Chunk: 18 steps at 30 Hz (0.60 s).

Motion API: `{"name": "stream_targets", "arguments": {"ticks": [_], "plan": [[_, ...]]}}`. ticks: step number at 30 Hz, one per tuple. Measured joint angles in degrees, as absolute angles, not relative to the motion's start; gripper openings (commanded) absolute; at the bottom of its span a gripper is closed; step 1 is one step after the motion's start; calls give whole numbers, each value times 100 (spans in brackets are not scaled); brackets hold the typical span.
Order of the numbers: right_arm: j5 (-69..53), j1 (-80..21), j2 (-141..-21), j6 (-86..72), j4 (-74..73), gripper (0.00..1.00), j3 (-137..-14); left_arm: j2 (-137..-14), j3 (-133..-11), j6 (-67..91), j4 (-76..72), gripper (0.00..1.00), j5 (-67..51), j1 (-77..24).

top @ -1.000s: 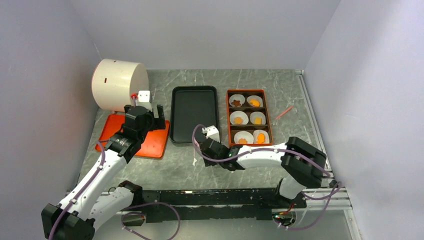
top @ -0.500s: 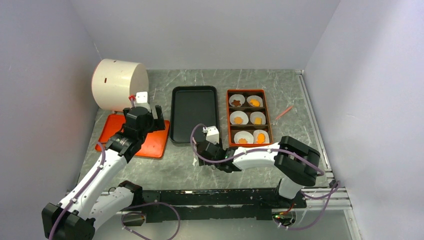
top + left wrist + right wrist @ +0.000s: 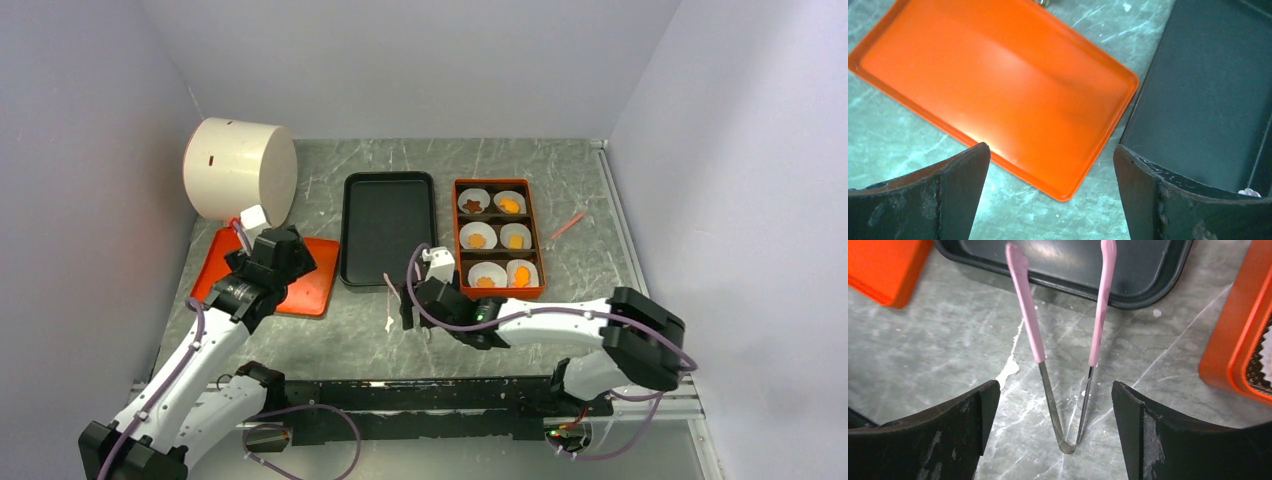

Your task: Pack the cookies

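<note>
The cookies lie in white paper cups in an orange box (image 3: 541,240): one dark brown cookie (image 3: 470,206) and several orange cookies (image 3: 509,206) (image 3: 477,240) (image 3: 521,276). Metal tongs with pink tips (image 3: 1050,390) stand tilted, bend down on the table, pink ends leaning on the black tray's rim; they also show in the top view (image 3: 388,282). My right gripper (image 3: 1053,392) is open, low over the table, its jaws either side of the tongs' bend without touching them; it also shows in the top view (image 3: 404,305). My left gripper (image 3: 1052,152) (image 3: 298,268) is open and empty above the near corner of the orange lid (image 3: 998,90).
An empty black tray (image 3: 388,228) (image 3: 1208,90) sits between the orange lid (image 3: 310,290) and the box. A big white cylinder (image 3: 240,168) lies at the back left. A thin pink stick (image 3: 567,225) lies right of the box. A corner of the box shows in the right wrist view (image 3: 1243,340).
My right gripper has opened and risen a little over the tongs. My left gripper has drawn back toward the left over the orange lid.
</note>
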<state>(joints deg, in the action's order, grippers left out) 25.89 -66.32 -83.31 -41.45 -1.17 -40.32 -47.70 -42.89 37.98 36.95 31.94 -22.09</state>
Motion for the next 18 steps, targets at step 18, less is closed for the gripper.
{"name": "stream_targets", "arguments": {"ticks": [18], "plan": [[2801,-6632,-5946,-3304,646,90,-2637,-5151,-3256,5699,3931,98,3225,-1627]]}}
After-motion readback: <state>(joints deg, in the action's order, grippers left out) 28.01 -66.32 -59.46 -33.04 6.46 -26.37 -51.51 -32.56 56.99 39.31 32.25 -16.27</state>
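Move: The orange lid's middle lies about 3 cm ahead of the left hand, 7 cm to its left and 14 cm below. The black tray is some 12 cm ahead and 22 cm right; the tongs, 5 cm back and 26 cm right. From the right hand, the lid is about 10 cm ahead, 33 cm left and 4 cm lower. Left hand, open, sinks about 9 cm towards the lid, turning counter-clockwise; open right rises 6 cm, clear of the tongs. ##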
